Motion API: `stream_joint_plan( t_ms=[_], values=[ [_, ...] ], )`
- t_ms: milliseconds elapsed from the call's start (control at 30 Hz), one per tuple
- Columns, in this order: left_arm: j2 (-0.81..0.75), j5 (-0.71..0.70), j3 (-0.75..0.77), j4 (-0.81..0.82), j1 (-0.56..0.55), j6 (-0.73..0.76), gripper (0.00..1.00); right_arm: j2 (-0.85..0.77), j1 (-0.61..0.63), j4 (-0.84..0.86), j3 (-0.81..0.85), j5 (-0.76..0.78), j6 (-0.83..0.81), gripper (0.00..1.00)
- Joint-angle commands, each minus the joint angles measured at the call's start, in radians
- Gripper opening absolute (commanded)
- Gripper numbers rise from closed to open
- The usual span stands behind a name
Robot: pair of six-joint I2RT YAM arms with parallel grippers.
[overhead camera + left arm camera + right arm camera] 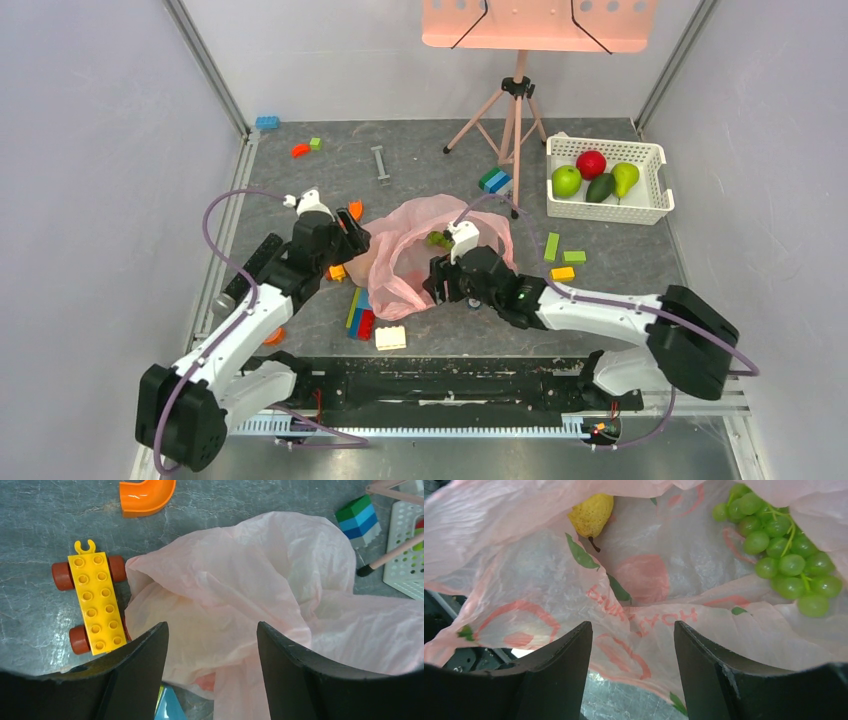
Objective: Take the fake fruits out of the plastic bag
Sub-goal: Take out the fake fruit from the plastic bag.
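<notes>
The pink plastic bag (pixel 405 262) lies crumpled in the middle of the table. In the right wrist view its mouth gapes, with a yellow pear (pixel 591 511) and a bunch of green grapes (pixel 785 555) inside the bag (pixel 644 575). My right gripper (pixel 633 632) stands open, the bag's printed near lip lying between its fingers. My left gripper (pixel 210 630) is open astride the bag's (pixel 240 575) left side, film between the jaws. From above, the left gripper (pixel 354 240) is at the bag's left edge, the right gripper (pixel 438 282) at its near right, and the grapes (pixel 438 239) peek out.
A white basket (pixel 657 205) at the right holds a green apple (pixel 566 181), red apple (pixel 591 164), avocado (pixel 600 187) and pear (pixel 624 178). A yellow wheeled block (pixel 95 602) and orange curved piece (pixel 147 495) lie left of the bag. A tripod (pixel 512 110) stands behind it.
</notes>
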Motion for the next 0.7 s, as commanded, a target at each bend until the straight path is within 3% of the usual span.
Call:
stream_joint_plan(
  t_ms=[0, 300, 667],
  values=[
    [0.069, -0.067, -0.009, 0.145, -0.001, -0.055, 0.72, 0.087, -0.003, 0.126, 0.073, -0.005, 0.021, 0.63],
    [0.195, -0.184, 0.023, 0.205, 0.006, -0.060, 0.72, 0.220, -0.042, 0.224, 0.095, -0.040, 0.065, 0.63],
    [0.357, -0.148, 0.075, 0.230, 0.049, -0.047, 0.75, 0.308, -0.064, 0.303, 0.110, -0.050, 0.050, 0.62]
  ],
)
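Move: The right hand hovers at the bag's near rim. The yellow pear inside lies about 13 cm to its left, 6 cm ahead and 9 cm below; the green grapes lie some 13 cm ahead, 2 cm to its right and about as low. From the left hand, the bag's bulging left end is roughly 5 cm ahead, 1 cm left and 11 cm below, with the yellow toy car about 7 cm ahead, 7 cm left and 13 cm down. No new contact can be made out. The right hand eases forward, down and left, about 6 cm in all, over the near rim and into the bag's mouth towards the pear, fingers staying part open. The left hand sinks and reaches forward some 7 cm, drifting left, towards the bag's left end, turning about 10 degrees counter-clockwise with its fingers still open. ##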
